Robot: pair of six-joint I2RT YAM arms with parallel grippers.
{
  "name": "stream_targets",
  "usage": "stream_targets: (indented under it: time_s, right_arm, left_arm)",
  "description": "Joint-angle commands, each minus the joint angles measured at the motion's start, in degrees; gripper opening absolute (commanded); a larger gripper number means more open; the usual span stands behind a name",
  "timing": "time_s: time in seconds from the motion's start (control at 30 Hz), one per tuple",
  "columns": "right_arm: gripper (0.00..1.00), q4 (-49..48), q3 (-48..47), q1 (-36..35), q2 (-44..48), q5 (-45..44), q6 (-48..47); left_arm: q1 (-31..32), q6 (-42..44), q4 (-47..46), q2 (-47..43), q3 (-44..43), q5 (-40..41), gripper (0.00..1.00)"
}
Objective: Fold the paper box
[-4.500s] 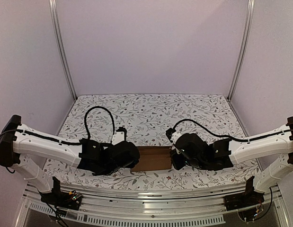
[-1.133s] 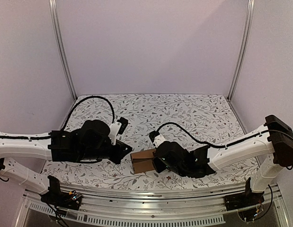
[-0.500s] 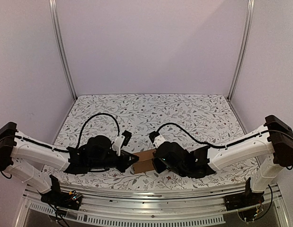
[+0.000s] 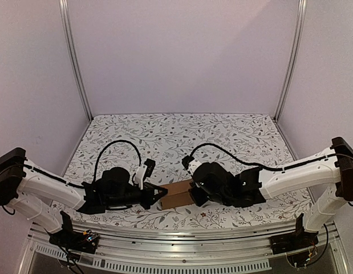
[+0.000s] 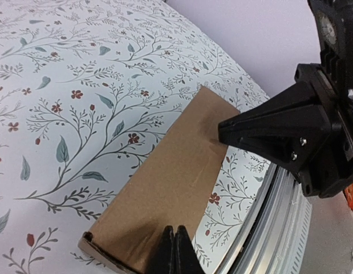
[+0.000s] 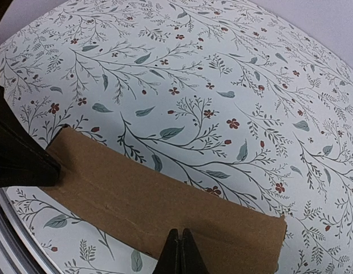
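Note:
The paper box (image 4: 177, 194) is a closed, flat brown cardboard box lying near the table's front edge, between the two arms. My left gripper (image 4: 163, 192) is shut, its tips resting on the box's left end; in the left wrist view the tips (image 5: 174, 229) meet over the brown top (image 5: 165, 171). My right gripper (image 4: 193, 195) is shut too, with its tips (image 6: 181, 232) on the near edge of the box (image 6: 136, 194) at its right end. Each wrist view shows the other gripper's black fingers touching the far end of the box. Nothing is held between either pair of fingers.
A floral-patterned cloth (image 4: 182, 134) covers the table. The metal front rail (image 5: 279, 228) runs close beside the box. Pale walls and two upright aluminium posts (image 4: 73, 57) enclose the back and sides.
The left arm has come in from the left and set its shut tips on the box's left end. The right gripper has shifted a little to the left, and the box has turned slightly.

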State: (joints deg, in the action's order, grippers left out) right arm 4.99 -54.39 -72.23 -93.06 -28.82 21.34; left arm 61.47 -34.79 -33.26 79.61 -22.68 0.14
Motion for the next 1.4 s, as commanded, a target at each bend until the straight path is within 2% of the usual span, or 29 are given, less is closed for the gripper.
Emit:
stream_targets:
  time_s: [0.0, 0.27, 0.53, 0.77, 1.1, 1.37]
  right_arm:
    - [0.00, 6.7, -1.0, 3.2, 6.7, 3.1, -3.4]
    - [0.00, 7.7, 2.0, 8.3, 12.7, 6.5, -4.4]
    - [0.00, 2.4, 8.3, 10.6, 8.5, 9.6, 0.2]
    - [0.00, 2.4, 10.5, 10.6, 7.3, 10.9, 3.1]
    - [0.00, 6.5, 2.3, 9.9, 11.4, 11.4, -2.2]
    - [0.00, 4.0, -0.6, 7.1, 6.7, 15.4, -1.9]
  left_arm:
    - [-0.5, 0.0, 9.6, 2.4, 2.7, -1.0, 0.00]
    - [-0.5, 0.2, 9.6, 2.3, 2.3, -1.2, 0.00]
    - [-0.5, 0.1, 9.8, 2.3, 2.2, -1.7, 0.00]
    - [-0.5, -0.1, 10.2, 2.2, 2.4, -1.8, 0.00]
    - [-0.5, 0.6, 11.7, 2.1, 1.0, -1.3, 0.00]
    - [-0.5, 1.7, 14.7, -0.7, -1.1, -0.3, 0.00]
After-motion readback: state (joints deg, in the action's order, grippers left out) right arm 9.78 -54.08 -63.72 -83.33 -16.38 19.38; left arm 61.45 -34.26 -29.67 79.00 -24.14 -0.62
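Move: The right end of the paper box's lid lies about 6 cm to the right of the right gripper and some 3 cm ahead, 1 cm lower; the box's middle is about 3 cm to that gripper's left, level with it and 3 cm below. The left gripper's tips stand roughly 11 cm left of the right gripper. From the left gripper, the lid's right end is about 17 cm to the right and 3 cm ahead. Keep the shut left fingers resting still on the lid's left end. Lift the shut right fingers off the lid and arc them up about 6 cm, right and a little forward, then bring them down some 7 cm to lid height by the box's right end; pause there briefly, then rise about 5 cm, drawing back leftward about 4 cm over the box. ##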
